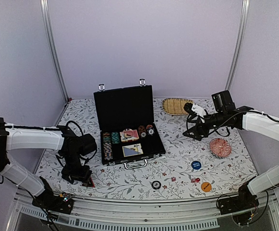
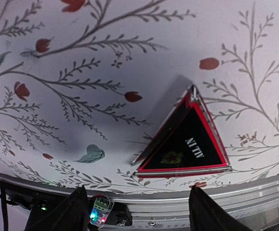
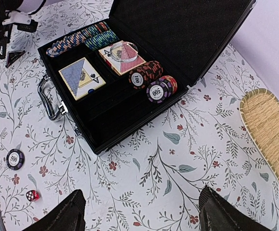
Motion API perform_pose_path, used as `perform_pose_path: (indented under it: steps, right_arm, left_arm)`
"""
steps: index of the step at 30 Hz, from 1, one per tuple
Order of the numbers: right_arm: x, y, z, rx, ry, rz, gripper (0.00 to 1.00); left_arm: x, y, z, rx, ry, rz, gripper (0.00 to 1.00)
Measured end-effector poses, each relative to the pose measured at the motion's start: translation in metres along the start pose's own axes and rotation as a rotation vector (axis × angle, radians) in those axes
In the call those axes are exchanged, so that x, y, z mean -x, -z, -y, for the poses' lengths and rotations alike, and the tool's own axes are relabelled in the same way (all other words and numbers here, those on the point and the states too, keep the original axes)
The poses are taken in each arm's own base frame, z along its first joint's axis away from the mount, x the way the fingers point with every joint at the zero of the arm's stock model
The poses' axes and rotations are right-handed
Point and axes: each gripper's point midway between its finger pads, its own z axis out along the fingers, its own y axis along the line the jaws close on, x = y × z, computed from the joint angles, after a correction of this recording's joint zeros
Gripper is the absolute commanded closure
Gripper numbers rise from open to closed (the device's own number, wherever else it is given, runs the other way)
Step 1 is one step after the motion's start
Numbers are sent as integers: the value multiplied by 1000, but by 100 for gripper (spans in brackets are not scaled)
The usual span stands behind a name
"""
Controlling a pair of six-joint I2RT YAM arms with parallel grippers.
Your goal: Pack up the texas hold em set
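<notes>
The black briefcase (image 1: 125,108) of the texas hold em set stands open mid-table, lid upright. Chip rows (image 1: 107,144), two card decks (image 3: 82,77) and more chips (image 3: 151,84) lie inside it. Loose on the cloth are a black chip (image 1: 156,184), red dice (image 1: 195,180), a blue disc (image 1: 196,165) and an orange disc (image 1: 206,186). My left gripper (image 1: 82,178) hangs open just short of a black-and-red triangular "ALL IN" plaque (image 2: 187,144). My right gripper (image 1: 191,129) is open above bare cloth to the right of the case (image 3: 106,125), holding nothing.
A woven straw mat (image 1: 176,106) lies at the back right. A red patterned round dish (image 1: 220,147) sits under the right arm. The table's metal front rail (image 2: 178,204) runs right beside the plaque. Purple walls close in the sides and back.
</notes>
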Motion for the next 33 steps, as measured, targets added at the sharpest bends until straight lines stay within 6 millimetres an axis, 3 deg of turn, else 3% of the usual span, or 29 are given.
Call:
perform_pose_path:
  steps: [11, 25, 33]
  right_arm:
    - [-2, -2, -3, 17, 2, 2, 18]
    - [-13, -12, -3, 37, -12, -28, 18]
    - [-18, -17, -4, 48, -20, -43, 18]
  left_arm:
    - [15, -18, 19, -27, -80, -17, 28]
    - [38, -11, 66, -19, -243, 40, 29]
    - [55, -7, 72, -16, -225, 122, 24]
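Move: The all-in triangle lies on the table about 3 cm to the right of the left hand, 2 cm ahead and 2 cm below. From that hand, the open case's middle is roughly 17 cm ahead and 21 cm right, and the black chip some 28 cm right and 2 cm back. From the right hand, the triangle is about 35 cm left, 18 cm back and 17 cm below. Open left hand sinks, sweeps 7 cm right and 5 forward, pushing triangle and case; right hand eases down. ##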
